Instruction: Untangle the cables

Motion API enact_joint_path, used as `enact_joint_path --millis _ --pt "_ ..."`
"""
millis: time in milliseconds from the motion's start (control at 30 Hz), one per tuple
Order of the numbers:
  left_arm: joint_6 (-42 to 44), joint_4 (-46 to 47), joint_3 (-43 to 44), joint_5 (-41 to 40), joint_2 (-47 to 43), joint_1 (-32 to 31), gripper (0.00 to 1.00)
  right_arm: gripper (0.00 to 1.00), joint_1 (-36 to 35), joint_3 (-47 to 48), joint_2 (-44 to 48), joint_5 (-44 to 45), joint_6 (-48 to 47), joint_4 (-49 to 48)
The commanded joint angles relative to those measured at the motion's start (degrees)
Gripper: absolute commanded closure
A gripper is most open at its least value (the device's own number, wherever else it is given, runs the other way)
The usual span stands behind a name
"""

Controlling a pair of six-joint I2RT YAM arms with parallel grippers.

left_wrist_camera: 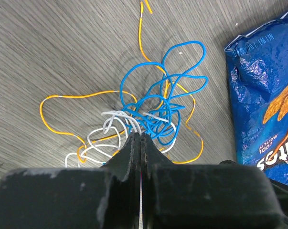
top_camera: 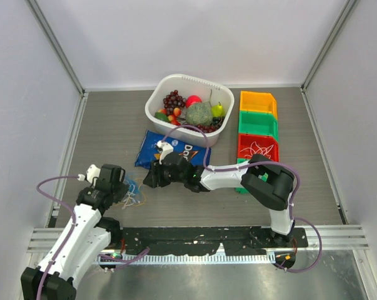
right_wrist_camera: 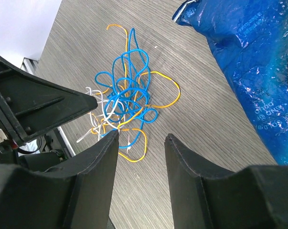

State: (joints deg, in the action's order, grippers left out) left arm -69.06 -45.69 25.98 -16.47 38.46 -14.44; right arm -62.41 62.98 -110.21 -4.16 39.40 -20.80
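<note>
The cables (top_camera: pixel 133 195) lie in one tangled bunch on the grey table, at the near left. In the left wrist view, blue loops (left_wrist_camera: pixel 167 90) cross a yellow strand (left_wrist_camera: pixel 77 95) and white strands (left_wrist_camera: pixel 103 138). My left gripper (left_wrist_camera: pixel 140 134) is shut at the bunch's near edge, and white strands run into its tips. From above, the left gripper (top_camera: pixel 127 190) sits right on the bunch. My right gripper (right_wrist_camera: pixel 141 136) is open and hovers just short of the cables (right_wrist_camera: pixel 129 86), with nothing between its fingers. In the top view, the right gripper (top_camera: pixel 148 181) points left toward the tangle.
A blue chip bag (top_camera: pixel 169 150) lies flat just behind the right gripper and shows in both wrist views (left_wrist_camera: pixel 268 95) (right_wrist_camera: pixel 249 62). Behind it stands a white bowl (top_camera: pixel 169 81) of fruit. Orange (top_camera: pixel 258 103), green (top_camera: pixel 258 124) and red (top_camera: pixel 258 147) bins line the right side.
</note>
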Motion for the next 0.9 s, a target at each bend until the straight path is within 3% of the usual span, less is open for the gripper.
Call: enact_joint_path --millis 0,300,500,633,767,867 --pt "0.68 0.87 0.65 0.04 -1.1 0.37 1.0 0.52 -0.25 -0.4 3.51 1.26 -0.46 -1.35" --pt "9.36 -7.22 13.2 -8.58 -13.21 0.29 1.0 0.51 -0.25 -1.02 4.66 1.44 -1.78 -0.65" --pt "20.79 -1.69 24.01 -6.73 -23.51 0.37 1.0 0.52 0.01 -0.58 5.53 1.18 -2.57 0.23" --pt "25.1 -0.89 31.75 -6.56 -22.91 0.37 1.0 0.52 0.19 0.21 6.85 1.0 -4.58 1.37" --pt "28.45 1.74 36.68 -1.21 -19.74 0.29 1.0 0.51 0.19 3.28 7.82 -1.37 -7.4 3.04" --pt "29.15 3.5 37.83 2.83 -18.16 0.29 1.0 0.51 0.1 5.13 8.43 -8.81 -9.77 0.59"
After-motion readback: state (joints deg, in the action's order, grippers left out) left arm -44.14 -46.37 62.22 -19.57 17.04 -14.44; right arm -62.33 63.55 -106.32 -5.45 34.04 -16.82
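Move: The left gripper is already shut on a white strand at the tangle's edge; the middle of the cable tangle lies about 3 cm to its right, 1 cm ahead and 1 cm below. The Doritos bag is some 13 cm ahead and 19 cm right, about level with it. From the open right gripper, the tangle lies about 5 cm left, 2 cm back and 3 cm below. Keep the left fingers shut on the white cable and lift it fast, about 30 cm nearly straight up from the table, easing a few centimetres left and back as it rises. Tip the fingers up some 50 degrees on the way, so that they end pointing about level and forward. Leave the right gripper open beside the pile, letting it rise only about 2 cm. ##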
